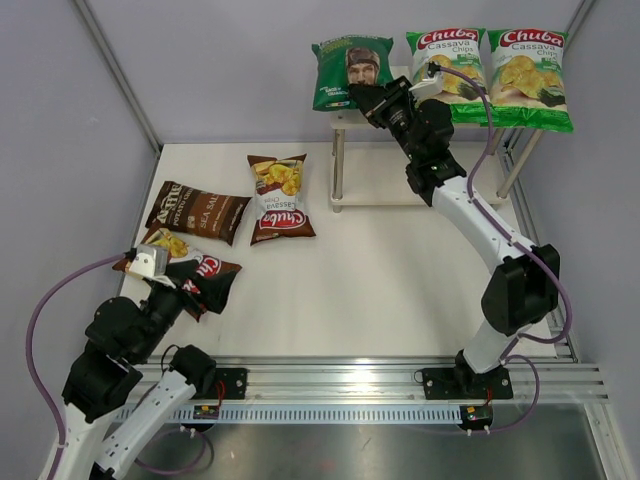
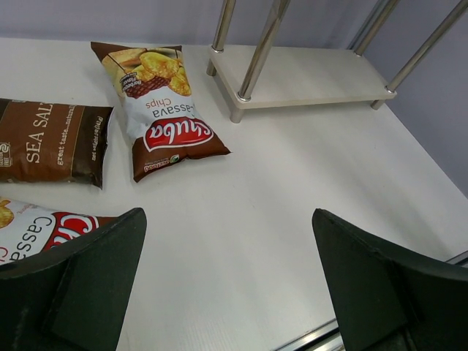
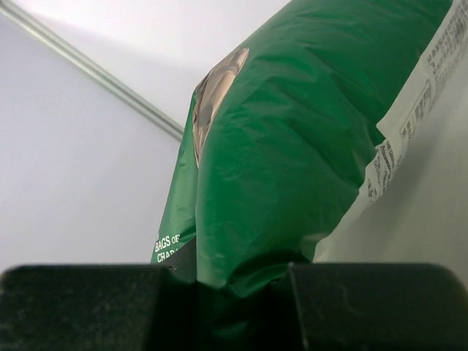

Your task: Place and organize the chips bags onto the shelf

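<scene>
My right gripper (image 1: 364, 98) is shut on the lower edge of the dark green chips bag (image 1: 350, 68) with a man's face, at the left end of the shelf's (image 1: 392, 182) top board. The wrist view shows the green bag (image 3: 292, 146) pinched between the fingers of that gripper (image 3: 241, 281). Two green-white Chuba bags (image 1: 447, 72) (image 1: 528, 78) stand on the top board to its right. On the table lie a brown Chuba bag (image 1: 278, 197) (image 2: 164, 110), the Sea Salt bag (image 1: 198, 210) (image 2: 51, 140) and another brown Chuba bag (image 1: 180, 258) (image 2: 36, 228). My left gripper (image 1: 205, 285) (image 2: 228, 219) is open over bare table beside that last bag.
The shelf's lower board (image 2: 300, 77) carries nothing, and its silver legs (image 2: 259, 51) stand at the table's back right. Grey walls close in the table at the back and sides. A metal rail (image 1: 380, 385) runs along the near edge by the arm bases.
</scene>
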Available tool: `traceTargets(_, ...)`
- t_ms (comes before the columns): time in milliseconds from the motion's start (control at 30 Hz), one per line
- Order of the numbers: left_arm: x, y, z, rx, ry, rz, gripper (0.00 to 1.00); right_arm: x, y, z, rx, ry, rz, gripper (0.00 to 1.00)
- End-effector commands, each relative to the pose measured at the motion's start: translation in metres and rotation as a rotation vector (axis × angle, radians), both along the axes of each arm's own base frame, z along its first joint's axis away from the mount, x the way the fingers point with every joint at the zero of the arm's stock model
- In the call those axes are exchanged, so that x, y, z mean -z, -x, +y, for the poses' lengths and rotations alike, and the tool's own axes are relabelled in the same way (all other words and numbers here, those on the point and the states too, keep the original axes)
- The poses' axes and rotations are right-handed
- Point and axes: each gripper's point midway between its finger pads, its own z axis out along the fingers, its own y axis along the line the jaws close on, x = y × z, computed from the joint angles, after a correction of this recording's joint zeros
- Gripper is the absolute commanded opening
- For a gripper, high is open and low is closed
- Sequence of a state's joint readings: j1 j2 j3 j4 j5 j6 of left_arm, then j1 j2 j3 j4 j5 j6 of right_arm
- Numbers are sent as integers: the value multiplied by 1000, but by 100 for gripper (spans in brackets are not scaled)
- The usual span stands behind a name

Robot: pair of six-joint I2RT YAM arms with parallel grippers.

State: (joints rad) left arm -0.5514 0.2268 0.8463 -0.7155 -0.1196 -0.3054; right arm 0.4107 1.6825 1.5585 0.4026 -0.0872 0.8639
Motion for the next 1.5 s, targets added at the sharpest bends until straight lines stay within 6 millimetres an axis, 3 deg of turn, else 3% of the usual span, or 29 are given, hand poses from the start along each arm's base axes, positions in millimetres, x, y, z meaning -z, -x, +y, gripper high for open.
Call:
traceTargets(0,-13,3,-4,41,8,-73,99,-34,-12,-11,42,-41,-63,15)
traceTargets(100,-13,5,-4,44,17,-79,99,-24,-17,-12,57,-63,-13,15)
traceTargets(267,-12,6,-5,47,18,-77,99,18,-19,-23,102,-110,164,16)
traceTargets(467,-12,6,-5,48,18,-77,99,39,-15,-39,182,-159,302,19)
traceTargets(933,-11,7,0,27,23,-81,99,36,-16,-45,220,-175,372,24)
traceTargets(1067,-12,7,1,25,23,-82,99,43,-11,-48,232,-149,416,35)
traceTargets(1100,-12,7,1,24,23,-81,99,42,-9,-48,230,-144,416,43)
traceTargets(1200,-12,7,1,22,22,-80,99,44,-5,-47,222,-123,443,54)
traceTargets(1467,-9,3,4,-9,17,-62,99,36,11,-51,207,-88,449,68)
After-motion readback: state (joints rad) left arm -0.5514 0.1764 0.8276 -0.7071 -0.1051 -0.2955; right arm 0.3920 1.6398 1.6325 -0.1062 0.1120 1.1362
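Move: Above the left end of the shelf's top board, the right hand holds the green bag by its near end; the free spot for the bag is about 7 cm ahead, 2 cm to the right and 8 cm below. The nearer Chuba bag stands about 7 cm ahead and 19 cm right, the outer one as far ahead and roughly 37 cm right. From the idle left hand the spot is some 38 cm ahead, 35 cm right and somewhat higher. Lowering the green bag about 6 cm onto the left end of the top board, the right hand first carries on some 3 cm forward, then works 4 cm to the right towards the nearer Chuba bag, easing back slightly. The wrist tips down nearly 30 degrees and turns a little clockwise; late on the fingers open wide around the bag's near end. ##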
